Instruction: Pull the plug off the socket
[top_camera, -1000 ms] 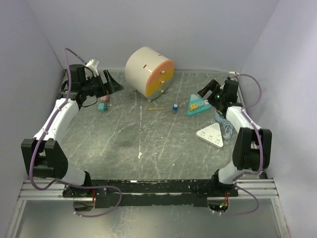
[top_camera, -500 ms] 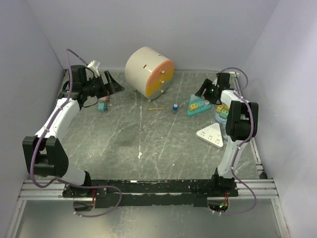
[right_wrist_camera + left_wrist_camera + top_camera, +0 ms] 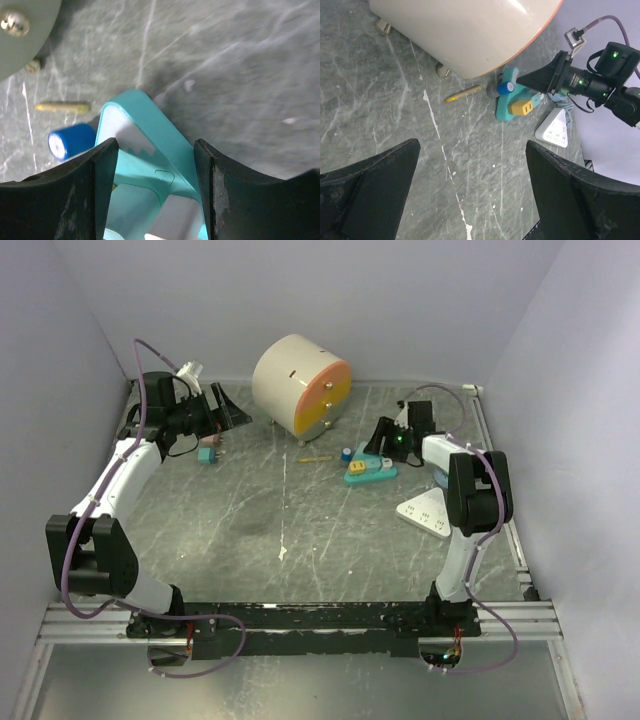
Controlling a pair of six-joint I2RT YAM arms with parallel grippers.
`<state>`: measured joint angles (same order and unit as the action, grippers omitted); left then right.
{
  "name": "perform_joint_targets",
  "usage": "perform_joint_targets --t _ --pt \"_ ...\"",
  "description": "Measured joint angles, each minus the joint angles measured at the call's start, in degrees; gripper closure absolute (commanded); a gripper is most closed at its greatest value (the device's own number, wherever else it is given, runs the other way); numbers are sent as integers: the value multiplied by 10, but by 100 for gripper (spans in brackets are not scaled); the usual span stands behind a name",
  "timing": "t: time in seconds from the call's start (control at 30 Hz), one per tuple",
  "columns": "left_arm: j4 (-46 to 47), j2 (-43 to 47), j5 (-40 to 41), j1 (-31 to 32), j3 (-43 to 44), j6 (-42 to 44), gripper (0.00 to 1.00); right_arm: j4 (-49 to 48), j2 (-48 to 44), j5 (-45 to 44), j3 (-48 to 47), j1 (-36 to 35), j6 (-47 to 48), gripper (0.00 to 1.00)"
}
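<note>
A teal triangular socket [image 3: 372, 473] lies on the grey table right of centre, with a yellow plug [image 3: 357, 468] stuck in its top. My right gripper [image 3: 383, 442] reaches down over its far corner. In the right wrist view the two fingers press against both sides of the socket [image 3: 150, 120], and a white plug body [image 3: 172, 220] shows at the bottom edge. The left wrist view shows the socket [image 3: 506, 104] and the yellow plug [image 3: 522, 106] from afar. My left gripper [image 3: 232, 410] hangs open at the far left, with nothing between its fingers [image 3: 380, 170].
A cream and orange drum [image 3: 300, 385] stands at the back. A blue cylinder [image 3: 346, 453] and a yellow stick [image 3: 318, 458] lie just left of the socket. A white triangular power strip [image 3: 428, 512] lies to the right. A small teal block [image 3: 208, 453] sits near the left gripper.
My right arm swung left and its jaws narrowed around the socket. The socket slid left toward the blue cylinder. The left arm stayed put.
</note>
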<state>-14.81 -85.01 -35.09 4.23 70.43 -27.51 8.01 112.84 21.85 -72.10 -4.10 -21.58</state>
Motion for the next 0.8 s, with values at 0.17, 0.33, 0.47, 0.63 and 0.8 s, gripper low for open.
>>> perform_joint_targets --t 0.17,0.33,0.47,0.63,0.8 --pt "0 0 -1 1 0 0 1 -35 -21 13 47 -43 6 39" --pt "0 -1 0 11 0 1 1 -70 -29 35 76 -73 16 40" --pt "-1 -5 3 29 0 4 1 -82 -37 45 92 -104 35 40" --pt "-2 -10 12 54 0 16 1 -85 -37 69 95 -142 58 41" --pt "-1 -21 14 80 0 33 1 -82 -36 96 95 -187 78 37"
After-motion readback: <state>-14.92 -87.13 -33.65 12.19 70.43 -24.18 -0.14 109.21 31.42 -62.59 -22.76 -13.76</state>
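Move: Ahead and to its left, the right hand already grips the far corner of the teal socket, whose middle is about 5 cm back from that hand and 1 cm left. The clear mid-table it heads for is some 10 cm back and 17 cm left. The blue-capped bottle stands about 8 cm left, level with the hand; the yellow pencil lies 17 cm left, 2 cm back. From the left hand the socket is about 33 cm right, 2 cm ahead, 21 cm below. Dragging the teal socket by its far corner, the right hand sweeps about 15 cm left and 10 cm back at nearly unchanged height, passing on the near side of the bottle and turning some 30 degrees counter-clockwise, its grip kept. The open left hand, still high above the table, starts about 5 cm to the right, towards the socket, sinking slightly. ##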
